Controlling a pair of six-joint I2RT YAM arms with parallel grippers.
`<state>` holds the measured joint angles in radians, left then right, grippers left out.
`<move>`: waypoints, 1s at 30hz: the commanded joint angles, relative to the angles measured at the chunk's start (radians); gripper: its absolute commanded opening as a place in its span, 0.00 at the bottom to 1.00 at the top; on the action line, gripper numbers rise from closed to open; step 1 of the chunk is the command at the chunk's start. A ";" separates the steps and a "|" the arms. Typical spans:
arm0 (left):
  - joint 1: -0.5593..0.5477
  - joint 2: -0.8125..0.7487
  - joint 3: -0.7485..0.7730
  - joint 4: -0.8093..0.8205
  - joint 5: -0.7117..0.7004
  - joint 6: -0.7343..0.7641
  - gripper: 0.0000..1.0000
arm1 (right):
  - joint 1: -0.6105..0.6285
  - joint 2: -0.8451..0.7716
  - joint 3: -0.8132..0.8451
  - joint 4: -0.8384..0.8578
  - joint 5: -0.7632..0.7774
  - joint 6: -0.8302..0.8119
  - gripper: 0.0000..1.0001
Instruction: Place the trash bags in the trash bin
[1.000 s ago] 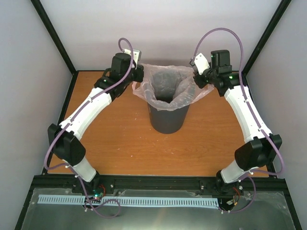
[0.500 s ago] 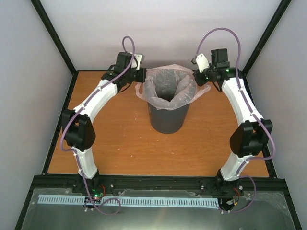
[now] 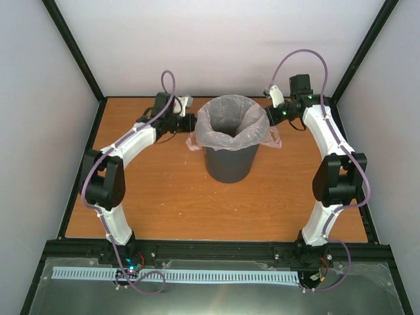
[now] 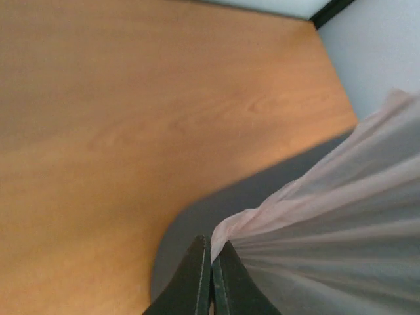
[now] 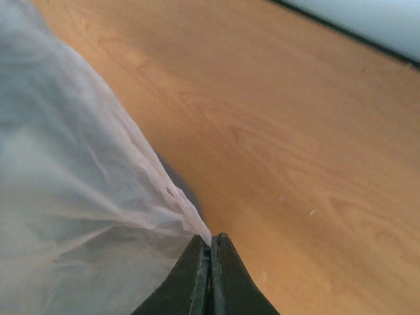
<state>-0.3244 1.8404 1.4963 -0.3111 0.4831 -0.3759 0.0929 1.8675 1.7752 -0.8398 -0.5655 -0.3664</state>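
The dark grey trash bin (image 3: 228,164) stands upright at the middle of the table. The pale-pink trash bag (image 3: 252,134) lines it, its mouth folded out over the rim. My left gripper (image 3: 191,123) is shut on the bag's left edge beside the rim; in the left wrist view the bag (image 4: 341,216) is pinched at the gripper's tips (image 4: 211,246) against the bin wall (image 4: 197,223). My right gripper (image 3: 269,115) is shut on the bag's right edge; in the right wrist view the bag (image 5: 79,197) is pinched at its tips (image 5: 210,241).
The wooden table (image 3: 164,197) is ringed by a black frame and pale walls. The back wall stands close behind the bin and both wrists.
Both grippers have come down and inward beside the bin's rim, pulling the bag's edges down over it. The bag's mouth now hugs the rim instead of flaring above it.
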 commanded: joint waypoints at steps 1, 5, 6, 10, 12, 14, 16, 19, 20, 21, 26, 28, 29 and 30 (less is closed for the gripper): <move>0.008 -0.128 -0.185 0.129 0.052 -0.087 0.01 | -0.013 -0.074 -0.114 0.011 -0.036 0.005 0.03; 0.008 -0.211 -0.252 0.140 0.032 -0.104 0.13 | -0.047 -0.134 -0.175 0.035 -0.048 0.027 0.09; 0.008 -0.235 -0.262 0.136 0.014 -0.106 0.20 | -0.057 -0.153 -0.181 0.036 -0.049 0.036 0.13; 0.008 -0.333 -0.323 0.118 -0.062 -0.105 0.39 | -0.092 -0.275 -0.243 0.067 -0.024 0.064 0.28; 0.008 -0.376 -0.358 0.120 -0.083 -0.101 0.42 | -0.104 -0.335 -0.285 0.088 0.010 0.081 0.40; 0.008 -0.417 -0.394 0.119 -0.095 -0.106 0.44 | -0.108 -0.395 -0.331 0.099 0.038 0.088 0.48; 0.008 -0.461 -0.438 0.129 -0.090 -0.117 0.47 | -0.110 -0.448 -0.377 0.099 0.049 0.091 0.52; 0.008 -0.541 -0.508 0.157 -0.065 -0.137 0.49 | -0.110 -0.537 -0.456 0.082 0.038 0.090 0.55; 0.008 -0.561 -0.537 0.164 -0.065 -0.142 0.49 | -0.109 -0.571 -0.486 0.081 0.036 0.087 0.56; 0.008 -0.582 -0.557 0.169 -0.068 -0.147 0.49 | -0.110 -0.604 -0.516 0.083 0.041 0.084 0.57; 0.008 -0.691 -0.674 0.232 -0.048 -0.141 0.50 | -0.110 -0.729 -0.626 0.081 0.030 -0.021 0.57; 0.006 -0.759 -0.739 0.297 -0.034 -0.111 0.50 | -0.110 -0.775 -0.668 0.072 -0.005 -0.108 0.56; 0.002 -0.797 -0.764 0.325 -0.038 -0.089 0.49 | -0.110 -0.790 -0.679 0.055 -0.026 -0.157 0.53; -0.009 -0.834 -0.787 0.343 -0.073 -0.065 0.47 | -0.110 -0.794 -0.680 0.026 -0.053 -0.210 0.50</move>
<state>-0.3225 1.1236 0.7700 -0.1062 0.4240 -0.5034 -0.0154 1.1263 1.1263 -0.7712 -0.5434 -0.3893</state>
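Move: Both my hands still pinch the side folds of the trash bag, which lines the trash bin between them. From my left hand the bin's middle lies about 15 cm right, 4 cm back and 8 cm below; from my right hand some 14 cm left, 4 cm back and 10 cm below. The bag's open mouth is over that same spot, roughly 4 cm above my left hand's height and 2 cm above my right's. I pull both folds down and back, sinking nearly 3 cm outside the bin, then open both grippers about halfway and let go of the bag. My hands rise out of the dip and draw back towards me, ending about 15 cm back, my left hand drifting some 6 cm left and my right some 5 cm right, away from the bin. ##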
